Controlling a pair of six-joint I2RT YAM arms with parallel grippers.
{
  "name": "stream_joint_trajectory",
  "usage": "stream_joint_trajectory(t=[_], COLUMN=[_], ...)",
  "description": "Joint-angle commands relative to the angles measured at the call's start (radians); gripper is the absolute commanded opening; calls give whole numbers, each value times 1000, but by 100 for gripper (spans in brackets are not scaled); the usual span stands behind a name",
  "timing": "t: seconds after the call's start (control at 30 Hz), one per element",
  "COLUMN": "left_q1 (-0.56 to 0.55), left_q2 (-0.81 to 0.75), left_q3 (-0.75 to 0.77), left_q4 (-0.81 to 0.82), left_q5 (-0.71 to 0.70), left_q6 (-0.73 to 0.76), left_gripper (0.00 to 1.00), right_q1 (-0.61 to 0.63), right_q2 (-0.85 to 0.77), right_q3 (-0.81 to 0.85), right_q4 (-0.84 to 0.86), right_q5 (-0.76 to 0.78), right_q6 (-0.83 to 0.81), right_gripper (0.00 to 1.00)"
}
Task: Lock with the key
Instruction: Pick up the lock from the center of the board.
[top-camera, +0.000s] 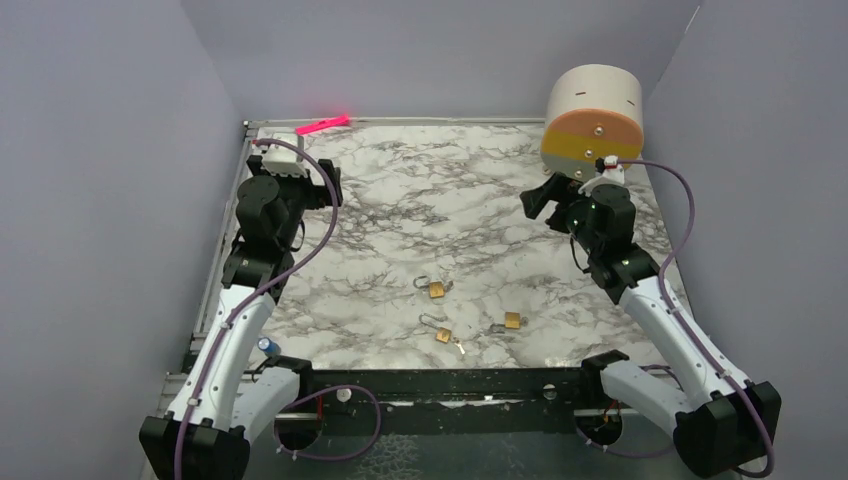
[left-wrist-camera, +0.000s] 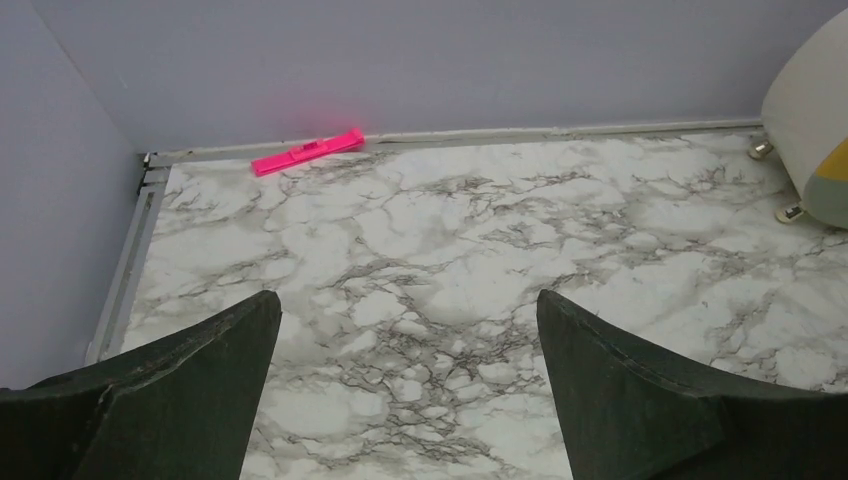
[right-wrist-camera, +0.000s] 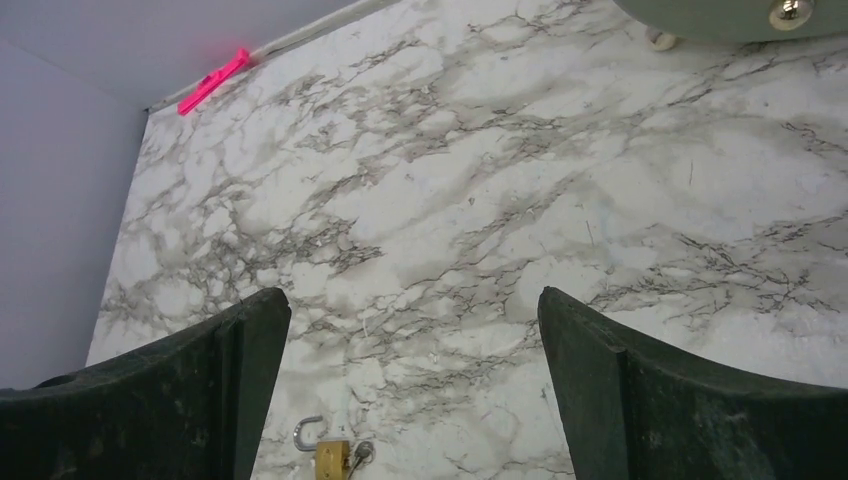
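Three small brass padlocks lie on the marble table near its front: one (top-camera: 436, 289) with its shackle open, one (top-camera: 441, 334) and one (top-camera: 511, 321). The tiny silver key (top-camera: 459, 347) lies loose just right of the front padlock. My left gripper (top-camera: 335, 186) is open and empty, raised at the back left, far from the locks; its wrist view (left-wrist-camera: 408, 305) shows only bare marble between the fingers. My right gripper (top-camera: 533, 200) is open and empty at the back right. The right wrist view (right-wrist-camera: 413, 300) shows one padlock (right-wrist-camera: 330, 457) at the bottom edge with a small silver piece (right-wrist-camera: 360, 450) against it.
A pink flat tool (top-camera: 322, 125) lies at the back left corner, also in the left wrist view (left-wrist-camera: 306, 151). A white, yellow and orange cylinder (top-camera: 592, 120) stands on small feet at the back right, close behind my right arm. Grey walls enclose the table.
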Motion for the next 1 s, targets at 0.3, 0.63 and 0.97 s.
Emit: stream_joint_trajectory(t=[0.3,0.63,0.97], left_q1=[-66,-139,134], left_q2=[118,211,252], left_q3=[175,237,140], left_q4=[-77,-225,-178], left_q5=[630,301,342], left_q6=[-5,92,-125], left_gripper=[99,99,99], right_q1=[18,499,707], right_q2=[79,256,261], right_q3=[6,125,91], right_q4=[-4,-166,-186], right_q5=[-107,318,102], right_q6=[-140,-304,-277], right_gripper=[100,100,100])
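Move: The far one of the three open padlocks lies about 22 cm to the right hand's left, 3 cm back and some 23 cm below. The near-left padlock is at the same height, roughly 21 cm left and 14 cm back of this hand, and the right padlock about 5 cm left and 10 cm back. From the left hand the far padlock is about 21 cm to the right, 3 cm back and 31 cm below. Leftward, then also back and down, the empty right hand sweeps some 17 cm across towards the far padlock, turning counter-clockwise and rolling its left side down, fingers staying wide open. The left hand, also open, swings right about 13 cm, rising and drawing back, then returns left and forward, sinking as its fingers tip down. ##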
